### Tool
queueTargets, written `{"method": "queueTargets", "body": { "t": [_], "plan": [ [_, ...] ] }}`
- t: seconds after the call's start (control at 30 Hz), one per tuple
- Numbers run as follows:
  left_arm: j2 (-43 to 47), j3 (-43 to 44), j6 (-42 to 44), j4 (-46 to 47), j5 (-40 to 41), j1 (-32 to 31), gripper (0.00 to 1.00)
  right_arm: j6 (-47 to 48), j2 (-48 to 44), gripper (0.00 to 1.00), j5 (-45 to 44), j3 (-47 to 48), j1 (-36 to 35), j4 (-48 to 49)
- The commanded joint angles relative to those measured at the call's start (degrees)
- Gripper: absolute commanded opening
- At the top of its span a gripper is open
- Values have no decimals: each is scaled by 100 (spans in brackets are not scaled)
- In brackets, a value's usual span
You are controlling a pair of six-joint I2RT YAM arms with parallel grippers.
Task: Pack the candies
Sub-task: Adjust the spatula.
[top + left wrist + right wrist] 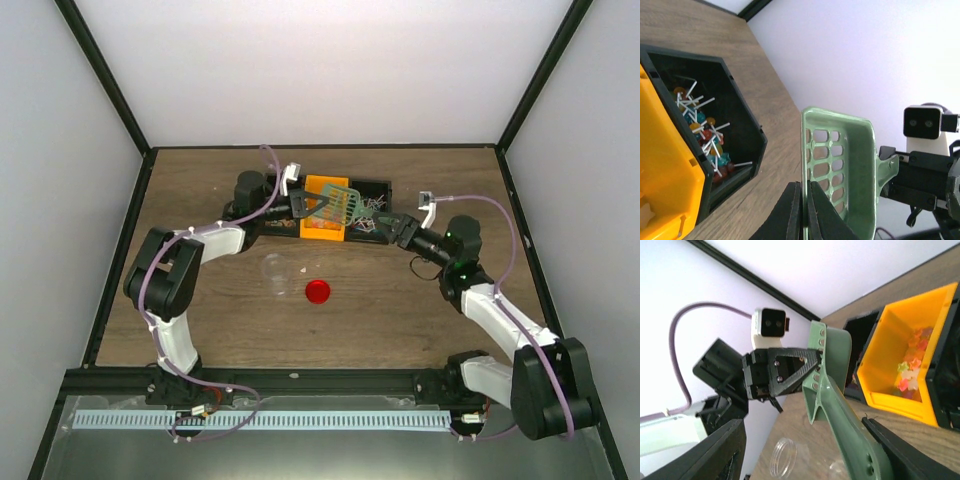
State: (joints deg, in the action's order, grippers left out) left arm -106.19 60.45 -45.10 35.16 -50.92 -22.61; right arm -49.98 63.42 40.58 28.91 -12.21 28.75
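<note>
My left gripper is shut on the side wall of a green slotted scoop, holding it in the air over the bins. The scoop's handle lies between the spread fingers of my right gripper, which is open; I cannot tell whether a finger still touches it. Stick candies fill a black bin. Star-shaped candies lie in a yellow bin. From above, the scoop hangs over the yellow bin, between the left gripper and right gripper.
A clear jar stands upright on the wooden table, with a round red lid beside it. The jar's mouth shows under the right wrist. White walls enclose the table on three sides.
</note>
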Motion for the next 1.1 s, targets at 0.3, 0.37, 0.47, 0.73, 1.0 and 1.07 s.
{"method": "queueTargets", "body": {
  "t": [0.3, 0.37, 0.47, 0.73, 1.0, 1.07],
  "plan": [
    [-74, -339, -1268, 1818, 213, 17, 4, -752, 798, 55, -28, 128, -42, 1825],
    [-55, -317, -1196, 1712, 193, -12, 4, -759, 879, 53, 69, 160, -44, 1998],
    [-33, -313, -1059, 1528, 213, -23, 4, -675, 904, 53, 126, 255, -44, 2008],
    [-76, -263, -1071, 1513, 86, -54, 4, -467, 982, 45, 223, 471, -45, 1835],
    [1, -255, -967, 1362, 77, -83, 4, -477, 1044, 25, 308, 504, -45, 1845],
    [-28, -240, -976, 1362, 65, -83, 4, -465, 1039, 17, 303, 510, -41, 1821]
  ]
}}
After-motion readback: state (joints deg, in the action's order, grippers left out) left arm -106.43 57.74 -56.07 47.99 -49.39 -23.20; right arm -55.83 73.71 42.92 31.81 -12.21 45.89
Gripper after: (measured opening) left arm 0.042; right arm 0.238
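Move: Just ahead of the open right hand and nearly level with it, the spatula's middle is about 5 cm forward and 6 cm left. From the left hand, which already grips the spatula head's edge, that middle is some 8 cm right and 2 cm back. Below the right hand by about 21 cm, the lollipop tray is 20 cm ahead and 1 cm right, the orange tray 20 cm ahead and 12 cm left; the red lid lies 6 cm back, 14 cm left. Closing slowly around the spatula's handle from wide to about a quarter open, the right hand edges forward some 2.5 cm and slightly left, bobs up and down, then rises to end about 2 cm higher. The left hand keeps its pinch on the head and lifts about 2 cm, tilting some 8 degrees so that its fingertips rise. ##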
